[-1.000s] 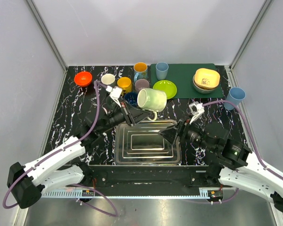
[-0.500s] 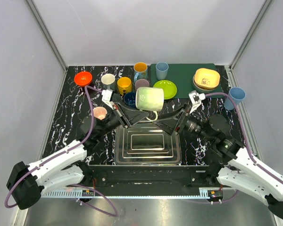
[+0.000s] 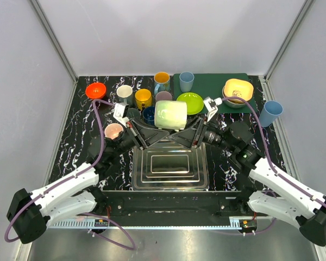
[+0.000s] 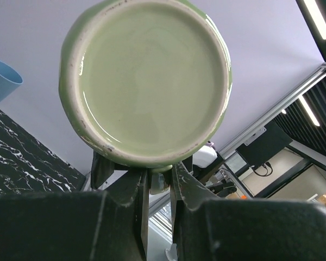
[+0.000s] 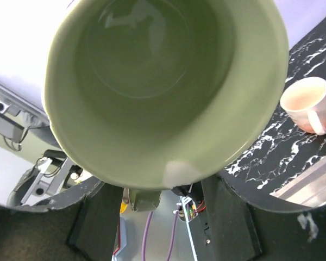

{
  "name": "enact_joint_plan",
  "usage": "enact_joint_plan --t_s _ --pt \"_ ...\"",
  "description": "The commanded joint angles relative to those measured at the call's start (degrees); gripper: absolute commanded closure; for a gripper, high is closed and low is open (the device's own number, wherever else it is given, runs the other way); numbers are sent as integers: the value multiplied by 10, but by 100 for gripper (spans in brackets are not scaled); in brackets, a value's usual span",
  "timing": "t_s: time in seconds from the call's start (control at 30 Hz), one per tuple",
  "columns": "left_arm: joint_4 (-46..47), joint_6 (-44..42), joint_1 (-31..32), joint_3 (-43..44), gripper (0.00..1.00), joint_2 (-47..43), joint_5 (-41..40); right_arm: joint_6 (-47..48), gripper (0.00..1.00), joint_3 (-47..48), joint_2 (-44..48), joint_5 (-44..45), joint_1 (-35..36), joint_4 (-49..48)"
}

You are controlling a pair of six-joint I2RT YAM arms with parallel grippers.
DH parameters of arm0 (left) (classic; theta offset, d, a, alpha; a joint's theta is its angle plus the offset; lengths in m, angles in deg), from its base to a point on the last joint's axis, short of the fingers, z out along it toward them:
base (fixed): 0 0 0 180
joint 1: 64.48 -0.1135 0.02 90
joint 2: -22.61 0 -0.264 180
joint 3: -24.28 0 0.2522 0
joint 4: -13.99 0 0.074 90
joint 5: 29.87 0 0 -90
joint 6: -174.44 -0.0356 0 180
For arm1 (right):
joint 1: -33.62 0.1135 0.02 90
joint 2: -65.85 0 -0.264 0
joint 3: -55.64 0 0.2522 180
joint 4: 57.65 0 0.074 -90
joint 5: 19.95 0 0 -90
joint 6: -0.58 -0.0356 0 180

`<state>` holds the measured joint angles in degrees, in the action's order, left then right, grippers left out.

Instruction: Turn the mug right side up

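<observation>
The light green mug (image 3: 170,115) hangs on its side in the air above the metal tray (image 3: 168,166), between my two grippers. My left gripper (image 3: 163,132) is shut on the mug's handle; in the left wrist view the mug's base (image 4: 145,81) faces the camera and the fingers (image 4: 131,201) pinch the handle below it. My right gripper (image 3: 179,134) is open at the mug's mouth side. In the right wrist view the mug's open mouth (image 5: 163,81) fills the frame, and the fingers (image 5: 95,217) stand wide apart on either side of the handle under the rim.
Behind the mug stand an orange bowl (image 3: 95,90), a white cup (image 3: 125,92), a yellow mug (image 3: 143,98), a green plate (image 3: 189,103), a blue cup (image 3: 186,81) and a yellow bowl (image 3: 238,89) on a green mat (image 3: 212,91). A pink cup (image 3: 114,130) sits left; another blue cup (image 3: 271,112) right.
My left gripper has lifted the mug back and turned it level. My right arm has swung up and left from the tray's right side to the mug's mouth.
</observation>
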<state>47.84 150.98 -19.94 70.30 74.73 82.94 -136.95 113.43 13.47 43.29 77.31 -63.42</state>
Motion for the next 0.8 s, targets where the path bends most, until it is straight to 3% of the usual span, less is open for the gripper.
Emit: enact_joint_plan --t_s 0.0,0.2,0.3,0.33,0.43,0.5,0.57,0.63,0.73,0.77 --pt "95 0 0 9 100 -24 37 -50 39 26 -19 -56 -23 -112" --pt "79 -9 0 7 100 -25 51 -65 57 39 -44 -89 -28 -128" --pt "74 -13 1 4 100 -24 59 -79 73 35 -52 -97 -31 -149" --pt "74 -13 1 3 100 -25 60 -81 84 35 -52 -98 -32 -153" --pt "57 -30 0 -5 100 -32 60 -63 99 44 -51 -92 -32 -128" --pt "13 -47 0 -9 100 -48 51 -44 100 55 -41 -80 -33 -86" --pt "-50 -84 0 -9 78 -75 38 -5 100 69 -29 -64 -33 -18" --pt "-108 -132 -2 -5 47 -102 20 49 100 97 -17 -20 -34 43" --pt "-256 -192 -3 4 25 -173 -74 122 100 147 -4 71 -33 177" --pt "-327 -206 -4 6 21 -213 -144 138 100 162 -9 99 -34 250"
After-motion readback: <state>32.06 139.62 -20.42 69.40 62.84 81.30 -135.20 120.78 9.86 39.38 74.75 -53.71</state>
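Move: The left gripper holds the green mug on its side by the handle: its body lies about 4 cm ahead of those fingers, 1 cm right and 3 cm above. From the open right gripper, waiting at the handle, the body is some 4 cm ahead, 2 cm left and 4 cm up. Straight below that hand, about 36 cm down, lies the empty metal tray; the dark blue mug stands roughly 24 cm ahead, 10 cm left and 32 cm lower. Close the right fingers on the green mug's handle while raising that gripper about 2 cm, easing it slightly back and turning it some 10 degrees counter-clockwise; then let it sink again and bring it forward about 2 cm. Keep the left grip nearly still until the right one is shut, then open it wide and draw the left gripper about 2 cm left and slightly down, off the handle. ##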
